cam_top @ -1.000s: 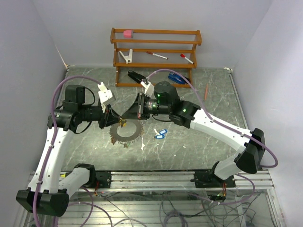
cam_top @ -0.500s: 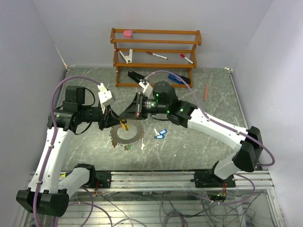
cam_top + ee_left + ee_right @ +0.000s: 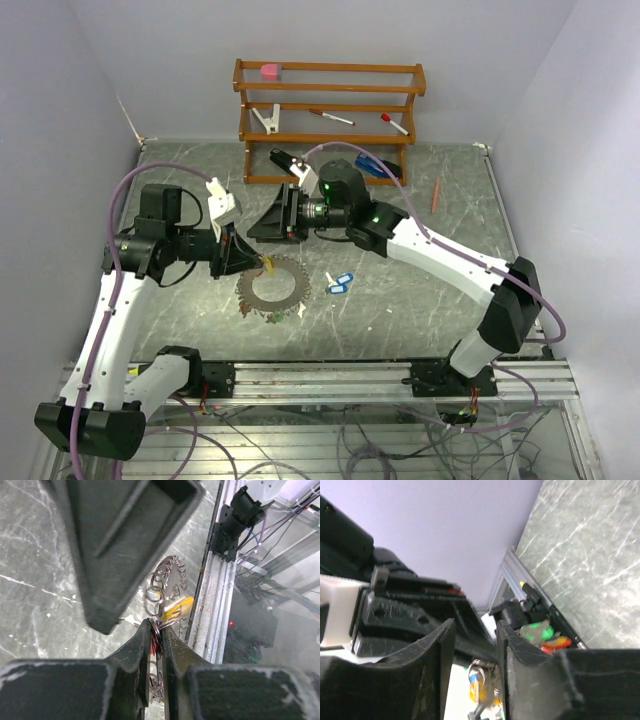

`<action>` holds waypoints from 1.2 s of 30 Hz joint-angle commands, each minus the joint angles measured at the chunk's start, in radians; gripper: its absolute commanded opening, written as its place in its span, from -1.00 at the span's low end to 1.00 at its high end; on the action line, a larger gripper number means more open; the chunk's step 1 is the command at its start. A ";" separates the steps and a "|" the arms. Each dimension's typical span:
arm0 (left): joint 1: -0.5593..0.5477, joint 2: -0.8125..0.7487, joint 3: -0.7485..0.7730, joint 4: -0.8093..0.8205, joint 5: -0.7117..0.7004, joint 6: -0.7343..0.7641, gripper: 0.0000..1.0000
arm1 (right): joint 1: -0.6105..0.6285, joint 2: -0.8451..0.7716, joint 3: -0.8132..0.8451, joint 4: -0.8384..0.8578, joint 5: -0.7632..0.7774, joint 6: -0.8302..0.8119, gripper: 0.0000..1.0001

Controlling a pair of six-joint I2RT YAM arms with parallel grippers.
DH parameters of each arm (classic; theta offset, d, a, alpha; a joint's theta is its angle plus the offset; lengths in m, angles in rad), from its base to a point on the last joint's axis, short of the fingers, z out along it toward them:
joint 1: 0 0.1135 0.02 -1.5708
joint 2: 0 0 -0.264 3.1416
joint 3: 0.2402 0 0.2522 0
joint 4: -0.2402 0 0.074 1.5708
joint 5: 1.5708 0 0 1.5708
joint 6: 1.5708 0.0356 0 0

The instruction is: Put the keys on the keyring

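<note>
The keyring [image 3: 272, 291], a grey ring with a toothed rim, is held up in the air left of centre; its ridged edge [image 3: 169, 574] also shows in the left wrist view. My left gripper [image 3: 243, 260] [image 3: 157, 630] is shut on the ring's wire loops at its far-left edge. A yellow-tagged key [image 3: 268, 264] [image 3: 177, 608] [image 3: 481, 689] hangs there, just past the left fingertips. My right gripper [image 3: 258, 228] [image 3: 475, 630] is open, slightly behind the left one, with nothing pinched. Two blue-tagged keys [image 3: 340, 284] lie loose on the table to the ring's right.
A wooden rack [image 3: 330, 110] at the back holds a pink block, a white clip and markers. A blue stapler [image 3: 376, 166] and a black tool [image 3: 288, 161] lie on its lowest tier. An orange pencil [image 3: 436, 194] lies far right. The metal rail [image 3: 216, 595] runs along the near edge.
My right gripper has opened and drawn back toward the rack, leaving the yellow-tagged key hanging at the ring. The left gripper kept its grip and moved only slightly.
</note>
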 commanded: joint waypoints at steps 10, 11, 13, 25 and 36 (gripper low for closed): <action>-0.002 0.012 -0.013 0.079 0.153 -0.087 -0.86 | -0.184 0.029 0.155 -0.087 -0.073 -0.210 0.02; -0.002 0.017 -0.014 0.083 0.157 -0.092 -0.86 | -0.198 0.024 0.185 -0.159 -0.064 -0.267 0.02; -0.002 0.029 -0.015 0.098 0.171 -0.115 -0.86 | -0.200 0.017 0.269 -0.317 -0.015 -0.435 0.00; 0.000 0.081 -0.001 0.104 0.173 -0.124 -0.86 | 0.030 -0.234 0.120 -0.456 0.212 -0.667 -0.19; 0.000 0.101 0.023 0.057 0.179 -0.094 -0.86 | 0.210 -0.209 0.071 -0.406 0.448 -0.836 0.03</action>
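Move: The yellow key on the held keyring lies about 6 cm back and 2 cm to the right of the right hand, some 3 cm lower. The keyring's middle is about 10 cm back, 4 cm right and 7 cm below, and the blue-tagged keys lie on the table some 20 cm to the right, nearly level fore and aft, about 25 cm down. From the left hand, pinching the keyring's rim, the yellow key is about 2 cm right, level fore and aft, 1 cm below. Already clear of the yellow key, the right hand opens wider and swings forward about 9 cm, drifting right, then rises and sweeps back past where it began before sinking beside the keyring, ending 6 cm back and 5 cm right at its starting height. On the way it rolls some 40 degrees about its fingers and tips them further down, staying open towards the yellow key, while the left hand keeps its pinch on the keyring, easing a centimetre right and rolling slightly. ##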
